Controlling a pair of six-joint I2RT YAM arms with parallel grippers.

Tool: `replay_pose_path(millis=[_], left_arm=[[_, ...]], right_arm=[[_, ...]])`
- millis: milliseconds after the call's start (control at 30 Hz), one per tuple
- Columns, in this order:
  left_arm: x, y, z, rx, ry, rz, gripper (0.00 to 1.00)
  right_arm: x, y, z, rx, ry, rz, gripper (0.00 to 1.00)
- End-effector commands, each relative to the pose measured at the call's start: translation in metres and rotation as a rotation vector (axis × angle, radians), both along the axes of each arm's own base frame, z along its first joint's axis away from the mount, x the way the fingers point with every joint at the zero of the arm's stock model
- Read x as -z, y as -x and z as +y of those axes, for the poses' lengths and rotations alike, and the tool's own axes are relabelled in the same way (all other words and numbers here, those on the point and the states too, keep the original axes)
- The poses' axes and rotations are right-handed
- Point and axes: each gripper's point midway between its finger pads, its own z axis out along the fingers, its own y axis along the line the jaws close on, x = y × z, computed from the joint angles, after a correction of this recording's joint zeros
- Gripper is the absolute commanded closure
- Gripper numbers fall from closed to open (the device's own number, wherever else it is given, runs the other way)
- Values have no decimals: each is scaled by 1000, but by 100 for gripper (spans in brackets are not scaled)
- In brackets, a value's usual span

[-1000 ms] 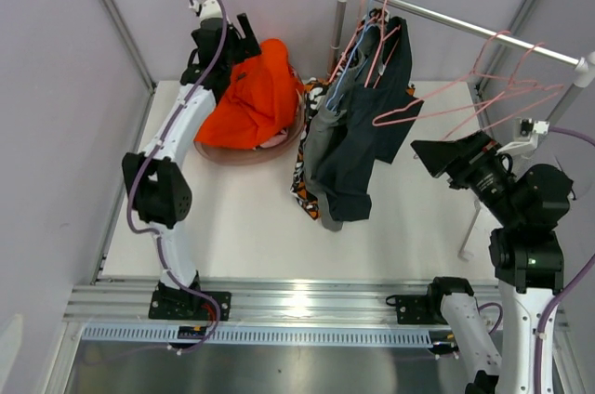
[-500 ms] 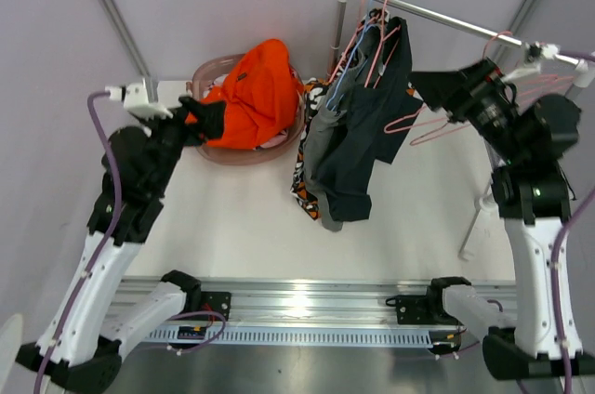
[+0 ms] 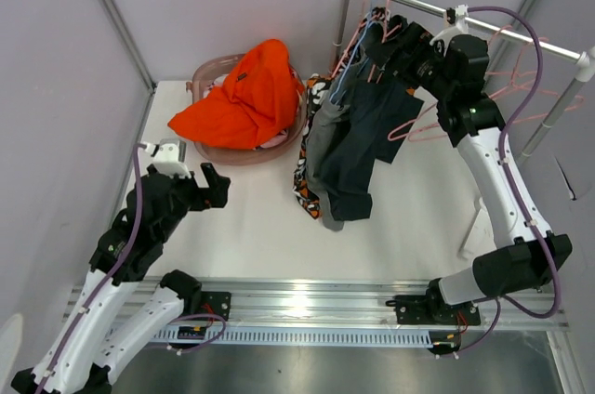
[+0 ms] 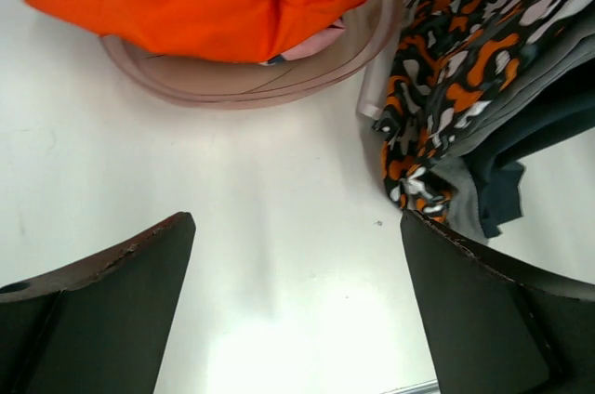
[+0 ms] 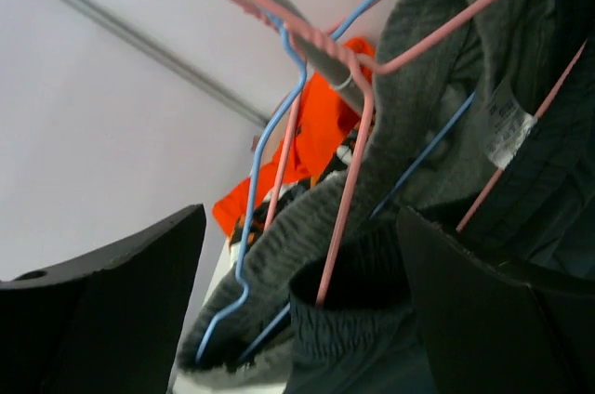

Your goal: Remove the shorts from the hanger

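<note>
Three shorts hang from pink and blue hangers (image 5: 349,190) on the rail (image 3: 521,36): dark charcoal (image 3: 358,148), grey (image 3: 321,138) and blotch-patterned (image 3: 305,185). Orange shorts (image 3: 251,97) lie heaped in the round basket (image 3: 206,71). My right gripper (image 3: 395,50) is open, up at the hanger tops. In its wrist view the charcoal waistband (image 5: 363,338) and a pink hanger wire sit between its fingers, with the grey waistband (image 5: 307,227) just behind. My left gripper (image 3: 212,188) is open and empty, well above the bare table (image 4: 279,227), apart from the basket (image 4: 260,87).
Several empty pink hangers (image 3: 521,87) hang further right on the rail. The rail's post (image 3: 342,13) stands to the right of the basket. Grey walls close in at left and back. The blotch-patterned shorts' hem (image 4: 446,69) reaches the table beside the basket.
My left arm pulled back from the basket to the near left of the table. My right arm moved left along the rail to the hanging shorts.
</note>
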Motion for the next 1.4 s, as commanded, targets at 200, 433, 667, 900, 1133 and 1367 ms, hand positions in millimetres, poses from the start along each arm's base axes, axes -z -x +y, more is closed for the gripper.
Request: replay_pose_path(millis=[200, 433, 667, 900, 1133, 1367], left_arm=[[9, 7, 13, -18, -49, -51, 1], [12, 7, 12, -16, -44, -58, 1], [14, 7, 12, -12, -44, -59, 1], [-1, 3, 4, 31, -50, -75, 1], [-83, 11, -75, 439, 125, -246, 1], [-122, 15, -169, 768, 183, -372, 1]], right_arm=[[-2, -29, 14, 52, 4, -52, 30], [8, -30, 23, 59, 16, -39, 53], [1, -20, 16, 87, 23, -48, 90], [-43, 5, 5, 105, 14, -140, 100], [-92, 44, -2, 106, -32, -237, 100], [-103, 86, 8, 83, -127, -229, 100]])
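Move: The pink hanger's upright wire, from which the dark shorts hang, lies about 3 cm ahead of the open right hand, 2 cm left and 4 cm below; the blue hanger is some 5 cm to the hand's left and 2 cm ahead, the rail 5 cm ahead, straight above by 8. From the left hand the dark shorts are about 14 cm ahead, 29 cm right, 4 cm higher; the patterned shorts stand 11 cm ahead, 20 cm right, 8 cm lower. The right hand eases down about 4 cm while reaching some 3 cm forward and a little left, its fingers closing until they pinch the pink hanger's wire just above the dark shorts' waistband, then keeps that pinch and pulls the hanger back and up, some 9 cm each way from the gripping spot. The empty left hand lingers low and wide open, then near the end sweeps about 14 cm right and 10 cm up towards the dark shorts, turning some 30 degrees clockwise. ##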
